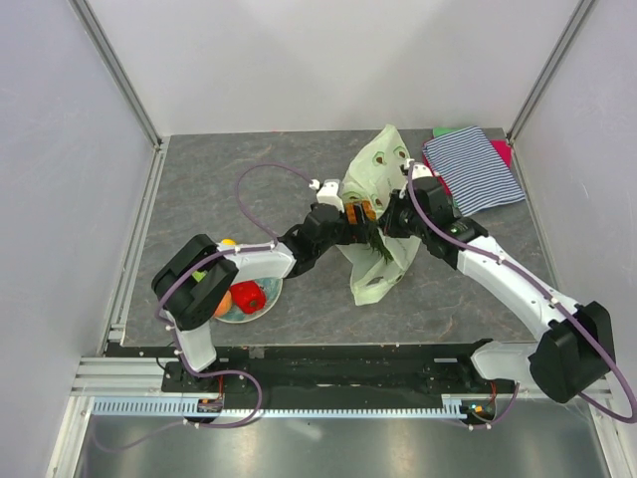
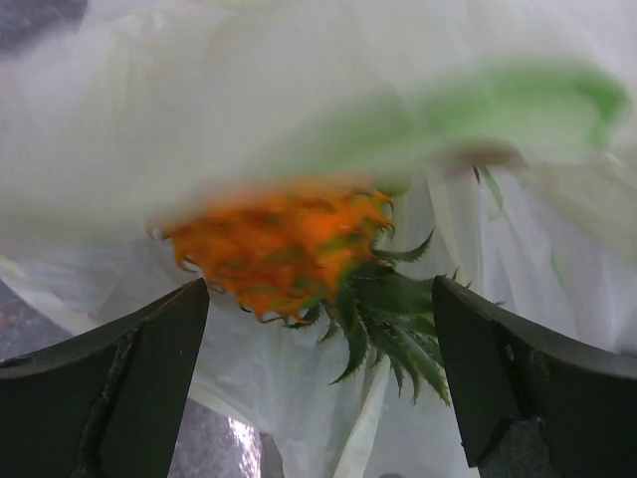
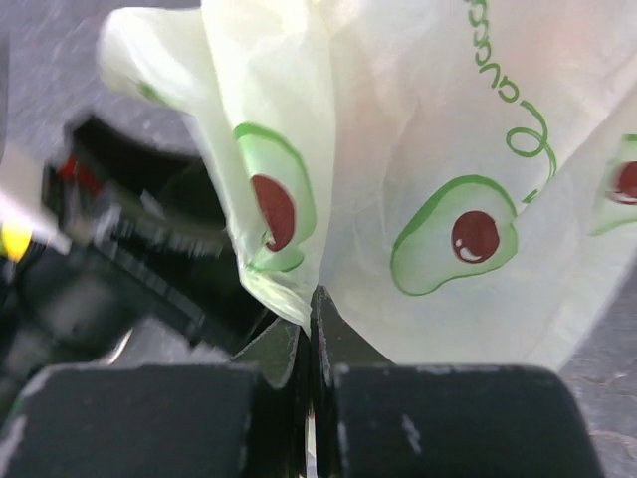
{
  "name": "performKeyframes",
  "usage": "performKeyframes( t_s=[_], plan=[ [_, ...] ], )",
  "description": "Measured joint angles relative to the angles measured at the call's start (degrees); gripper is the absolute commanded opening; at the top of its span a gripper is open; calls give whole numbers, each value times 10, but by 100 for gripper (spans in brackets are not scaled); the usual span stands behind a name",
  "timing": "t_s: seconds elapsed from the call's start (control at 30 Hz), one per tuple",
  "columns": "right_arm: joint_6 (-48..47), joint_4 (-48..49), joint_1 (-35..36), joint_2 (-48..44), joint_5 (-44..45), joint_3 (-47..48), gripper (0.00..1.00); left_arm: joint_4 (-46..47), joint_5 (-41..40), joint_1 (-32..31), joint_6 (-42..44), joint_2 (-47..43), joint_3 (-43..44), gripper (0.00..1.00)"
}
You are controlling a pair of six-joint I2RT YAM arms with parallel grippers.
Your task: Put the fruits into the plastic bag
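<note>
The pale green plastic bag (image 1: pixel 378 261) with avocado prints stands upright mid-table, its mouth towards the left. My left gripper (image 1: pixel 350 215) is at that mouth, and its jaws (image 2: pixel 318 339) are open. The orange pineapple (image 2: pixel 289 244) with green leaves is blurred, just beyond the fingertips and against the bag's inside; no finger touches it. It shows in the top view (image 1: pixel 366 211) too. My right gripper (image 1: pixel 400 221) is shut on the bag's edge (image 3: pixel 289 299) and holds it up. A red piece (image 1: pixel 247 296), an orange fruit (image 1: pixel 221 302) and a yellow one (image 1: pixel 229 242) lie on the plate (image 1: pixel 271 292).
A striped blue-white cloth (image 1: pixel 476 171) lies at the back right over pink and green items (image 1: pixel 453 130). The left arm's elbow hangs over the plate. A purple cable (image 1: pixel 261 171) loops above the table's left part. Walls close in the back and both sides.
</note>
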Motion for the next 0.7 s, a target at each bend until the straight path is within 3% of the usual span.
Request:
performKeyframes(
  t_s=[0.43, 0.7],
  plan=[
    [0, 19, -19, 16, 15, 0, 0, 29, 61, -3, 23, -8, -37, 99],
    [-11, 21, -40, 43, 18, 12, 0, 37, 91, -3, 80, -156, -152, 99]
  ],
)
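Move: The left hand, already open, is in the mouth of the bag, with the pineapple about 3 cm ahead and 4 cm below. The plate of remaining fruits lies some 15 cm back and 26 cm to its left, the lemon about 6 cm back and 29 cm left, both about 4 cm lower. From the right hand holding the bag's rim, the pineapple is 5 cm ahead, 4 cm left and 10 cm below. Still open, the left hand backs some 6 cm out of the bag; the right draws the rim forward-right 4 cm. ##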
